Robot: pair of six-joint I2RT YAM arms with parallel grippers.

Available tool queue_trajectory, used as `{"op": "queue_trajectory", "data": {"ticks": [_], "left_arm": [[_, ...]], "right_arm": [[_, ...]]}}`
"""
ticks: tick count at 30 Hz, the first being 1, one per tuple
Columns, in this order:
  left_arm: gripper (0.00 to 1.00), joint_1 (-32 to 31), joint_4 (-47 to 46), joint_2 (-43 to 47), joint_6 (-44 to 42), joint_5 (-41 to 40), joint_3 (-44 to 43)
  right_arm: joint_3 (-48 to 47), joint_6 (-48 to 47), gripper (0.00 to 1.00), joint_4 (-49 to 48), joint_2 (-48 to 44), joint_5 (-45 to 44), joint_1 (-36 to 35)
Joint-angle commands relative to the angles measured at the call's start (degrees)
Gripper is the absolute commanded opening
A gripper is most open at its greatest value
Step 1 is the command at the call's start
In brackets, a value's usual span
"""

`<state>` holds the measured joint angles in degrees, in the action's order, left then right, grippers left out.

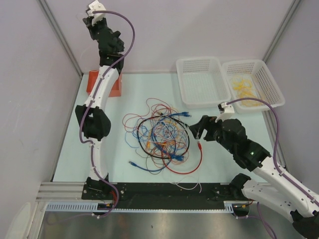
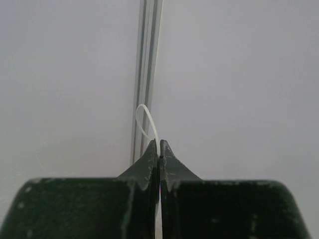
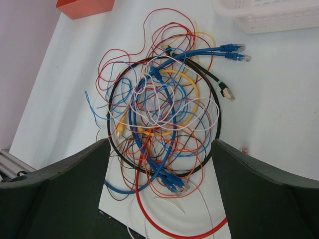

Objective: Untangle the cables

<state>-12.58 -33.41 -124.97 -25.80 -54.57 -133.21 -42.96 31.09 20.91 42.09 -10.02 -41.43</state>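
Note:
The cables (image 1: pixel 162 134) lie in one tangled heap mid-table: red, blue, orange, white, yellow and black wires, with a black loop around them. My right gripper (image 1: pixel 197 130) hovers just right of the heap. In the right wrist view it (image 3: pixel 160 144) is open, its fingers straddling the near side of the cables (image 3: pixel 159 114) without touching. A thick red cable (image 3: pixel 164 226) curves out toward me. My left gripper (image 1: pixel 92 15) is raised high at the back left, facing the wall. Seen from the left wrist, this gripper (image 2: pixel 158 142) is shut on a thin white cable (image 2: pixel 144 119).
Two white baskets stand at the back right; the left one (image 1: pixel 199 79) holds nothing I can see, the right one (image 1: pixel 271 84) holds yellow cables (image 1: pixel 244 87). An orange bin (image 1: pixel 94 82) sits at the back left behind the left arm. Walls close in on both sides.

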Motion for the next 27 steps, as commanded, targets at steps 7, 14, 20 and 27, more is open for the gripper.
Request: {"op": "queue_trajectory", "data": {"ticks": [7, 14, 20, 27], "left_arm": [[0.0, -0.3, -4.4, -0.9, -3.7, -3.2, 3.6], [0.0, -0.9, -9.0, 3.0, -1.6, -4.8, 16.0], [0.0, -0.9, -13.8, 6.2, 0.6, -7.6, 27.0], [0.0, 0.6, -12.1, 8.6, 5.6, -10.7, 35.3]], "right_arm": [[0.5, 0.0, 0.88, -0.3, -0.8, -0.5, 0.6], [0.9, 0.2, 0.87, -0.1, -0.8, -0.2, 1.0], [0.9, 0.2, 0.88, 0.1, -0.8, -0.1, 1.3], [1.1, 0.5, 0.88, -0.1, -0.3, 0.3, 1.4]]}}
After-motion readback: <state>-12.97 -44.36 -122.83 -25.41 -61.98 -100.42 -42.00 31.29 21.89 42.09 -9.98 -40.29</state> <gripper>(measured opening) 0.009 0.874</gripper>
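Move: The orange bin I'm bringing the white cable to lies almost straight below my left hand, roughly 47 cm down, about 1 cm ahead and 3 cm to the left. The cable tangle sits some 33 cm back and 27 cm to the right of that hand, the nearer white basket level with it but about 48 cm to the right. From my right hand the orange bin is about 34 cm ahead, 45 cm left and 20 cm down. With the white cable still pinched in my shut fingers, I sink my left hand about 19 cm almost straight down towards the orange bin, slowly at first and then faster, easing off near the end. As it drops I tip the fingers down some 20 degrees, from pointing up and forward-left to nearly level. ##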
